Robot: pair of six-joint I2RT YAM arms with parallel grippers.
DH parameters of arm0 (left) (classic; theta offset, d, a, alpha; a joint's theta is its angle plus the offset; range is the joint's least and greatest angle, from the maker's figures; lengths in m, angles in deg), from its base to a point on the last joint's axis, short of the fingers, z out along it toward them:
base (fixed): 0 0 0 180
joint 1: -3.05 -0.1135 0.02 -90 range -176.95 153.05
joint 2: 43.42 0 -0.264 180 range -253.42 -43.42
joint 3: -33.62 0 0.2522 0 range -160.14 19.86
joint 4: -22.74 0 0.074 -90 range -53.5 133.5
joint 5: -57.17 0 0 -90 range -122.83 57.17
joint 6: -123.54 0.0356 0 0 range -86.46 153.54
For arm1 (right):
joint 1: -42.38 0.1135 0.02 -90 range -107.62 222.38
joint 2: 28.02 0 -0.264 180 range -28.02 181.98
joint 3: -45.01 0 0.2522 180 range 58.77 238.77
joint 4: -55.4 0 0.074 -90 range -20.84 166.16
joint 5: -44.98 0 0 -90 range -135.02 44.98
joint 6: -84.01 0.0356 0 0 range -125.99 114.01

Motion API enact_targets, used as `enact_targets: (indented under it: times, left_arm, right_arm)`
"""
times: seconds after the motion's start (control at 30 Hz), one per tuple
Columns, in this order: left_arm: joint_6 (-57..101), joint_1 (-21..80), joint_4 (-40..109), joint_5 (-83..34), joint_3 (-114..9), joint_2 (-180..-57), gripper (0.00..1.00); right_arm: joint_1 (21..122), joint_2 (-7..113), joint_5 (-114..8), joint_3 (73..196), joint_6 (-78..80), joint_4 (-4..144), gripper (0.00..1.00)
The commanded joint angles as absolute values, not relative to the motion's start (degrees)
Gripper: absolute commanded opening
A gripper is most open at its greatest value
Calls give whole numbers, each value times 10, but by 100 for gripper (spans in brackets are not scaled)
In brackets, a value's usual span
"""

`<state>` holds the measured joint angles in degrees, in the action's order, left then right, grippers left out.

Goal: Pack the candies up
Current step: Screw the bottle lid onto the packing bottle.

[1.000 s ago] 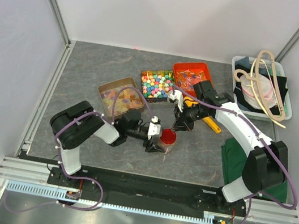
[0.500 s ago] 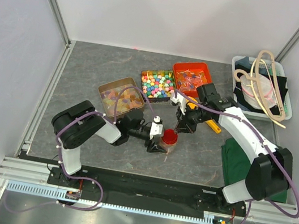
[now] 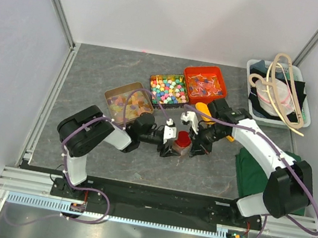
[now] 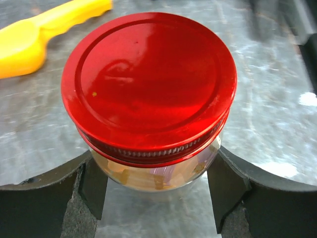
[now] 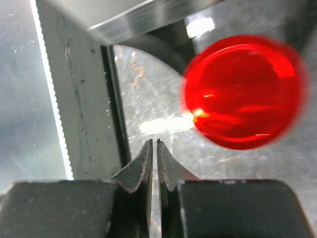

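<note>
A small glass jar with a red lid (image 3: 183, 140) stands at the table's middle. My left gripper (image 3: 174, 146) is shut on its glass body, one pad on each side. Up close, the lid (image 4: 148, 79) fills the left wrist view, and pale orange and pink candies (image 4: 158, 174) show through the glass below it. More pastel candies lie in the brown tin (image 3: 127, 103) to the left. My right gripper (image 3: 195, 144) hangs just right of the jar, shut and empty. In its own view the fingertips (image 5: 154, 142) meet, with the red lid (image 5: 245, 91) up to the right.
A tray of bright multicoloured cubes (image 3: 168, 90) and a red tray (image 3: 205, 83) sit behind the jar. A yellow scoop (image 3: 209, 113) lies beside the right arm. A white bin (image 3: 279, 93) with cords stands at the back right, and a green cloth (image 3: 253, 171) at the right.
My right gripper has moved from over the back edge of the jar's lid to beside the jar. The left gripper has carried the jar slightly right and farther from the arm bases.
</note>
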<state>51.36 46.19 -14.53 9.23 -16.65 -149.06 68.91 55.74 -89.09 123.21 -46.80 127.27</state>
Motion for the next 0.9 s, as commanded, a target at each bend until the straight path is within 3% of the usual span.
enact_targets:
  times: [0.0,0.07,0.17,0.2,0.3,0.4,0.53,0.87]
  left_arm:
    - [518,460,-111,33,-176,-1508,2]
    - [525,463,-105,34,-177,-1509,2]
    - [527,464,-94,34,-184,-1511,2]
    - [528,463,-90,36,-185,-1511,2]
    - [530,463,-87,42,-186,-1511,2]
    - [536,463,-87,56,-185,-1509,2]
    - [540,463,-80,94,-183,-1506,2]
    - [549,463,-59,198,-181,-1501,2]
  right_arm:
    - [695,535,-893,1235,-484,1292,13]
    - [695,513,-864,1249,-477,1278,14]
    - [695,488,-825,1271,-485,1262,29]
    - [695,484,-815,1275,-490,1258,44]
    - [695,472,-785,1285,-505,1234,78]
    - [701,477,-768,1297,-556,1233,91]
    - [735,511,-715,1326,-626,1253,98]
    - [773,609,-702,1395,-691,1287,98]
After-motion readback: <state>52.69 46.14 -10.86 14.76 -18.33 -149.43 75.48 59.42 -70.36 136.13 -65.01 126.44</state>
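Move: The red bottle lid sits on the bottle held in the left gripper, its middle about 4 cm above that hand and roughly 1 cm to its right. From the right hand, shut beside the lid's near right edge, the lid's middle is some 4 cm ahead, 4 cm left and 2 cm lower. The yellow scoop lies about 13 cm ahead and 8 cm right of the right hand, the box of colored candies 24 cm ahead and 13 cm left, both about 11 cm below. The red lid is left by the right hand, which first eases back a little, then lifts some 4.5 cm, opens wide and swings forward past the lid's right side, sinking about 2 cm again; net about 7 cm forward, its fingers tipped some 30 degrees more forward. The left hand keeps its grip on the bottle, drifting 1 cm forward, then roughly 2.5 cm back. ##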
